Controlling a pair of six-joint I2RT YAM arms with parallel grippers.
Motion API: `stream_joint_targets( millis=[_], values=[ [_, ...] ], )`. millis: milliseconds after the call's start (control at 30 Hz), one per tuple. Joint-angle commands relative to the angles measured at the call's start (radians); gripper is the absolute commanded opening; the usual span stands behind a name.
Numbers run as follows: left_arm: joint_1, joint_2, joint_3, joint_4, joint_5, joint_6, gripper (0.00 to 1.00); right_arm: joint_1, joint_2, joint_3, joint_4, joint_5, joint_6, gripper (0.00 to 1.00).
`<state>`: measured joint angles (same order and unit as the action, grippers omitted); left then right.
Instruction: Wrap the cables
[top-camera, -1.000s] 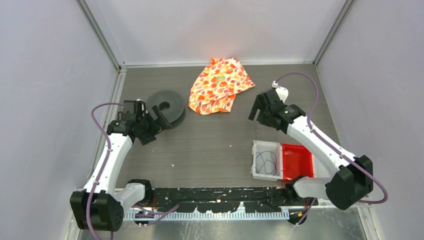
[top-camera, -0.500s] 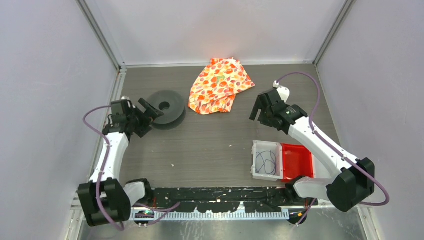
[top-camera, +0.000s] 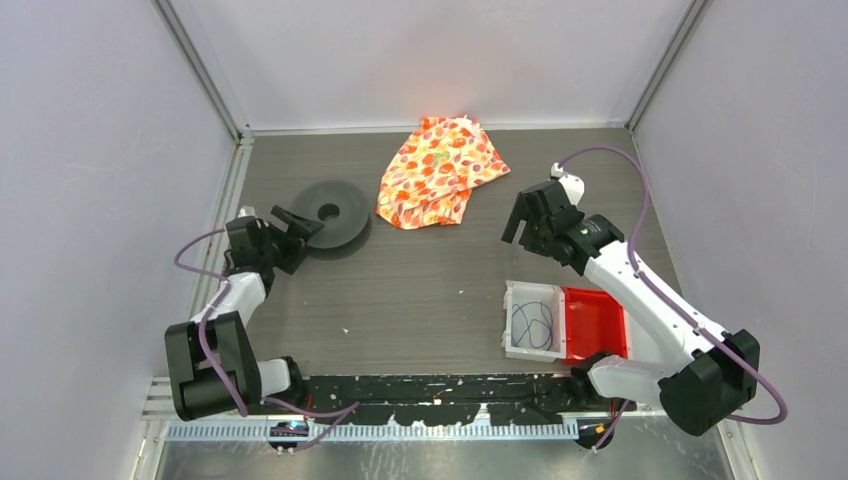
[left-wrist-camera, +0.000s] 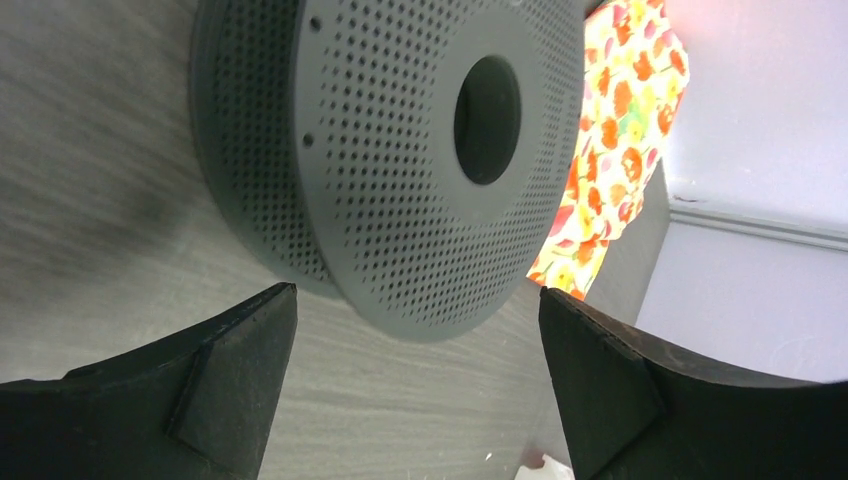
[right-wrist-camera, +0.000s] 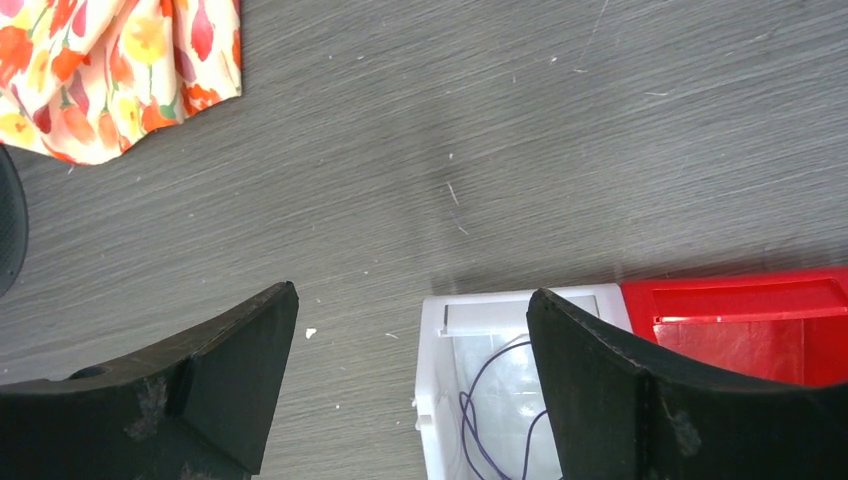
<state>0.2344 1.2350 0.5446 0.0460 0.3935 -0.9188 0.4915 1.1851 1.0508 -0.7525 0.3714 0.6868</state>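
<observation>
A thin dark cable (top-camera: 532, 325) lies in loose loops inside a white bin (top-camera: 510, 318); the right wrist view shows the cable (right-wrist-camera: 478, 402) in that bin (right-wrist-camera: 430, 380). A dark grey perforated spool (top-camera: 335, 214) lies flat at the left; it fills the left wrist view (left-wrist-camera: 400, 170). My left gripper (top-camera: 292, 228) is open and empty, just left of the spool, apart from it (left-wrist-camera: 415, 390). My right gripper (top-camera: 520, 222) is open and empty, held above the table beyond the white bin (right-wrist-camera: 410, 380).
A red bin (top-camera: 595, 322) stands against the white bin's right side. An orange flowered cloth (top-camera: 440, 170) lies at the back middle, close to the right of the spool. Grey walls close in left, right and back.
My left arm has moved forward and down, its gripper now low beside the spool's left edge. My right gripper has barely moved.
</observation>
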Motion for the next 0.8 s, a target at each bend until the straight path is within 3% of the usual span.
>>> stream_joint_targets(
  millis=[0, 200, 367, 467, 500, 600, 767],
  values=[
    [0.005, 0.075, -0.039, 0.335, 0.024, -0.060, 0.88, 0.003, 0.004, 0.032, 0.012, -0.049, 0.025, 0.90],
    [0.005, 0.205, -0.064, 0.552, 0.052, -0.128, 0.70, 0.003, 0.005, 0.038, 0.015, -0.051, 0.041, 0.90],
    [0.006, 0.317, -0.062, 0.715, 0.084, -0.197, 0.35, 0.003, -0.011, 0.028, -0.004, -0.044, 0.048, 0.90],
    [0.005, 0.316, -0.041, 0.717, 0.098, -0.204, 0.08, 0.003, -0.023, 0.025, -0.020, -0.036, 0.051, 0.90],
    [0.005, 0.297, -0.025, 0.691, 0.106, -0.196, 0.02, 0.003, -0.028, 0.025, -0.025, -0.033, 0.054, 0.90],
    [0.004, 0.165, 0.060, 0.507, 0.106, -0.115, 0.01, 0.003, -0.040, 0.024, -0.035, -0.024, 0.056, 0.90],
    [-0.065, -0.063, 0.318, -0.081, -0.039, 0.210, 0.00, 0.003, -0.041, 0.032, -0.034, -0.011, 0.055, 0.90]
  ],
)
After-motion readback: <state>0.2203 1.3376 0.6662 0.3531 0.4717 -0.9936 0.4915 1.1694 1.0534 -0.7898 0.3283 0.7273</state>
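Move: The grey spool lies flat close by the open left gripper: its middle is about 5 cm ahead, 5 cm to the right and 5 cm below, with the upper flange's left rim almost in front of the fingers. The flowered cloth is some 12 cm ahead and 23 cm right; the white box with the cable some 14 cm back and 38 cm right, both about 8 cm lower. From the right hand the spool is roughly 27 cm left, 8 cm ahead and 13 cm below. Bring the left gripper forward about 5 cm and down some 2 cm, one finger over and one under the left rim of the grey spool's upper flange, shutting the fingers on the way so they pinch the rim. Then lift briskly about 10 cm, easing a further centimetre forward, and let the fingertips pitch up to nearly 20 degrees above their starting tilt. ##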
